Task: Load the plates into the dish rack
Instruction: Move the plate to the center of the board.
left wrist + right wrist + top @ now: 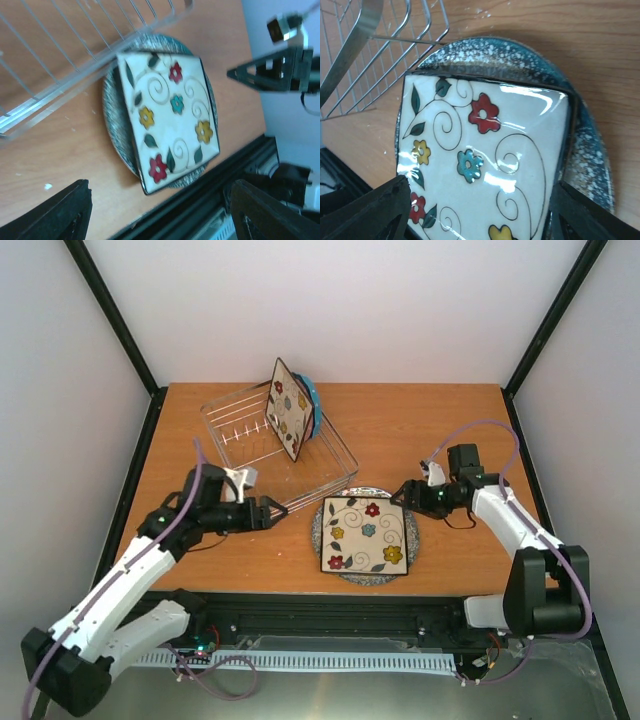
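Observation:
A square cream flowered plate [365, 533] lies flat on a round grey speckled plate [368, 579] at the table's front centre. Both also show in the right wrist view, the square plate [485, 160] on the grey plate [520, 55]. In the wire dish rack [320, 480] another square flowered plate [288, 410] stands on edge, with a blue plate [316, 405] right behind it. My left gripper [283, 513] hangs open just left of the stacked plates and holds nothing. The right gripper [401, 490] is open over the square plate's far right corner, its fingers [370, 215] apart either side of it.
The rack's near corner [75, 55] lies close to the grey plate's rim [112, 125]. A black rail [330, 605] runs along the table's front edge. White walls with black posts close in the back and the sides.

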### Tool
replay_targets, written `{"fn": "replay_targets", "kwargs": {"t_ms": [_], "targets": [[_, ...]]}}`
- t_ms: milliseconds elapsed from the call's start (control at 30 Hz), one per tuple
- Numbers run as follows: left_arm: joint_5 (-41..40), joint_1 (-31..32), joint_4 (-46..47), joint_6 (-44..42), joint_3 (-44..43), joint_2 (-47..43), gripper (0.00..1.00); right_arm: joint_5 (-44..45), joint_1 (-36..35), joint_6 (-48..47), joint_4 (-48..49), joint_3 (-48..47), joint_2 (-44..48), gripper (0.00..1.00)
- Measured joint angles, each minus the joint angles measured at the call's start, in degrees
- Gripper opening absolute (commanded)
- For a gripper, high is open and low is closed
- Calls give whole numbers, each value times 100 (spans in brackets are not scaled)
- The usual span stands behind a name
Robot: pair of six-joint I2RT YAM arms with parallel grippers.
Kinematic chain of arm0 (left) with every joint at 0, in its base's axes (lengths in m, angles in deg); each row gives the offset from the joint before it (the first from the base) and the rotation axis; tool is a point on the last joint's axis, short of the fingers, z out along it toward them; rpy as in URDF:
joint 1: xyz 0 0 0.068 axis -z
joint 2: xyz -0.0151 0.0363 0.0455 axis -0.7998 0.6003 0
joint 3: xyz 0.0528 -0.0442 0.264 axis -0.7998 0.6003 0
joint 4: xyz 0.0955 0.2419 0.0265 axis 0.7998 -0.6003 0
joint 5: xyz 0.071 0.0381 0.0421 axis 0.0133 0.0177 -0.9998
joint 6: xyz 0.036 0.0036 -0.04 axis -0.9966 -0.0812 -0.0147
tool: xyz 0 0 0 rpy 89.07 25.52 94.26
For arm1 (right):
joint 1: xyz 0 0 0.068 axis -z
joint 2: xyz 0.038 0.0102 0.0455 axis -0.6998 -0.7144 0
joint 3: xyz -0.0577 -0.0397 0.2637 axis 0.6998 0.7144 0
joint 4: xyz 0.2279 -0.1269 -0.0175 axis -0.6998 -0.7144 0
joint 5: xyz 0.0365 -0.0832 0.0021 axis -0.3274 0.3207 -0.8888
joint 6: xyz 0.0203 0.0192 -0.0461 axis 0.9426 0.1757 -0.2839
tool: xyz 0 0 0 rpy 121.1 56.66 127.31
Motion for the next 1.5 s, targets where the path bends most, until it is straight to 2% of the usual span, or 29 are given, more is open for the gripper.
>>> {"fn": "replay_targets", "kwargs": {"t_ms": [167, 300, 433, 733, 1100, 1500], "targets": [[-341, 1270, 212, 264, 7, 616, 77, -363, 0, -90, 240, 35, -249, 75], [-485, 1768, 505, 393, 70, 1062, 79, -476, 0, -22, 595, 415, -411, 75], [-566, 1801, 793, 435, 258, 1287, 79, -367, 0, -11, 581, 726, -411, 75], [-586, 1808, 1355, 343, 372, 2039, 80, -236, 7, 4, 577, 767, -428, 75], [-730, 1786, 1805, -42, 35, 3316, 81, -273, 4, 20, 577, 802, -730, 75], [-501, 1379, 1996, -249, 76, 3390, 81, -317, 4, 46, 590, 800, -817, 75]]}}
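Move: The square flowered plate lies about 19 cm to the left hand's right, only some 1 cm ahead and 18 cm below. From the right hand it is about 8 cm to the left, 6 cm back and 9 cm down. The round speckled plate is directly beneath it, centred almost alike. The dish rack's middle stands about 20 cm farther out and 20 cm to the left of the square plate. No clear contact yet: both open hands come in from the sides to straddle the square plate's edges. The left first swings right and slightly back, then sinks about 13 cm in all to the plate's left edge, easing forward, while its wrist turns some 10 degrees clockwise and tilts. The right sinks about 6.5 cm at the right edge, drawing back some 3 cm as its wrist tips down about 10 degrees. ##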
